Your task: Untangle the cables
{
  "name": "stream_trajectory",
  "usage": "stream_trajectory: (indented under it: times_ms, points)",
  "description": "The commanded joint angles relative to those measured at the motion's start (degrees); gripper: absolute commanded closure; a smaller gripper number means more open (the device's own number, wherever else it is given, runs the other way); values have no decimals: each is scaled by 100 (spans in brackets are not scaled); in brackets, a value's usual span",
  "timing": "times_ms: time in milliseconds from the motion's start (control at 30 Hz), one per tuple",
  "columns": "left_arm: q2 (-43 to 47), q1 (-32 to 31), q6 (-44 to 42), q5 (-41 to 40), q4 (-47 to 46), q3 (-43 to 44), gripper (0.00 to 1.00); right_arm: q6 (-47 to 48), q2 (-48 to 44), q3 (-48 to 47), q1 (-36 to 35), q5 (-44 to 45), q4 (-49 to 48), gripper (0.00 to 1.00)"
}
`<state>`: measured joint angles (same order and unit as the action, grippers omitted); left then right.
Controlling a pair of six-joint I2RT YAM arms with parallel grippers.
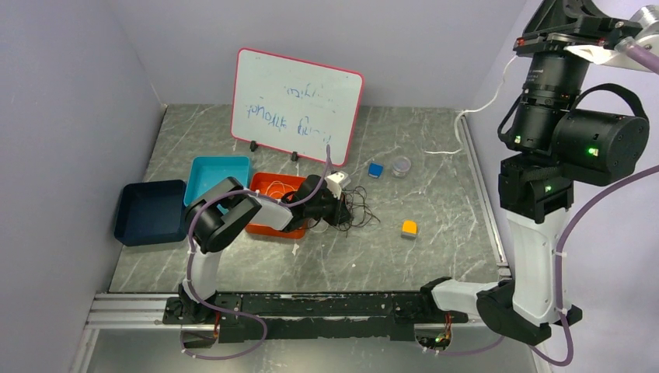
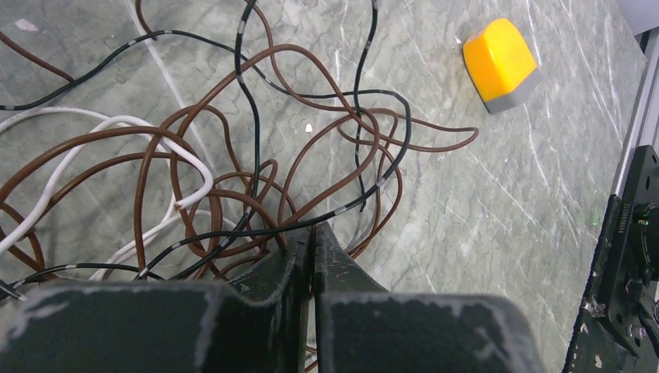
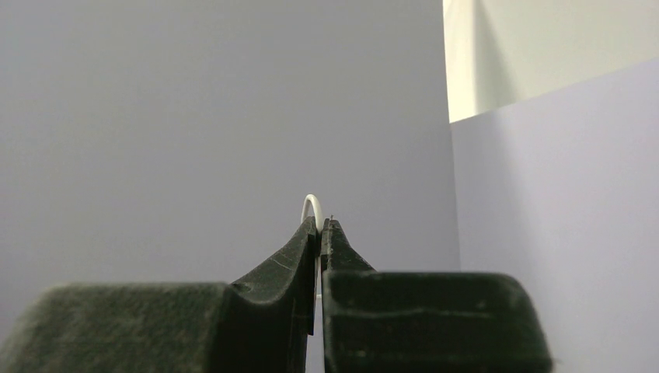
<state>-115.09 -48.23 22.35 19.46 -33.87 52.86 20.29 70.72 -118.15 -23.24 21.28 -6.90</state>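
Observation:
The cables (image 1: 350,208) lie in a loose tangle of brown, black and white loops (image 2: 233,155) on the grey marble table, just right of the orange tray. My left gripper (image 2: 313,229) is shut at the near edge of the tangle. A black cable (image 2: 233,241) crosses right at its tips, and a brown strand shows in the slit between the fingers. My right gripper (image 3: 319,223) is raised high against the wall and shut on a thin white cable (image 3: 311,203). That white cable (image 1: 482,105) rises from the table's right rear edge.
An orange tray (image 1: 260,225) holding some wire, a teal tray (image 1: 220,175) and a dark blue tray (image 1: 151,211) stand at the left. A whiteboard (image 1: 297,105) leans at the back. A blue cube (image 1: 376,169), a clear jar (image 1: 402,166) and a yellow cube (image 1: 409,228) sit to the right.

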Motion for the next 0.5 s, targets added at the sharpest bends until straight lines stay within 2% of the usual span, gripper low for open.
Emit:
stream_trajectory:
  times_ms: [0, 67, 233, 367, 400, 467]
  points:
    - [-195, -46, -53, -177, 263, 107, 93, 201, 123, -285, 2, 1, -151, 100]
    - [-106, -46, -71, -195, 373, 154, 86, 87, 117, -204, 0, -45, 2, 100]
    - [412, -46, -341, -253, 774, 297, 59, -249, -81, 384, -1, -37, 69, 100]
    - [1051, -46, -555, -352, 1182, 486, 48, -407, -214, 763, 4, -4, 101, 100]
    - [1176, -46, -629, -382, 1296, 557, 42, -443, -242, 841, 4, 11, 101, 100]
    - [1387, -52, -772, -439, 1522, 675, 36, -529, -295, 982, 0, 26, 109, 100]
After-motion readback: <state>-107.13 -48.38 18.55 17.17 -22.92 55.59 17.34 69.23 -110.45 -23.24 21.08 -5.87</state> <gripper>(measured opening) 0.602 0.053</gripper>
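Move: Just beyond the left hand's closed fingers, which are still clamped on strands near the table, the middle of the brown-and-black tangle lies some 3 cm ahead and 3 cm right, about 1 cm lower. The yellow block is roughly 18 cm right and 2 cm back, the orange tray 19 cm left and 4 cm ahead. From the right hand, high up with the white cable, the orange tray lies about 42 cm left, 8 cm ahead and 72 cm below. Opening its fingers from nearly shut to over half wide, the left hand lets go of the tangle's strands, then lifts about 4.5 cm almost straight up, away from the pile. The right hand keeps its pinch on the white cable; after a tiny rise it turns back, sinking some 4.5 cm from its peak while reaching about 3.5 cm forward and slightly left. ##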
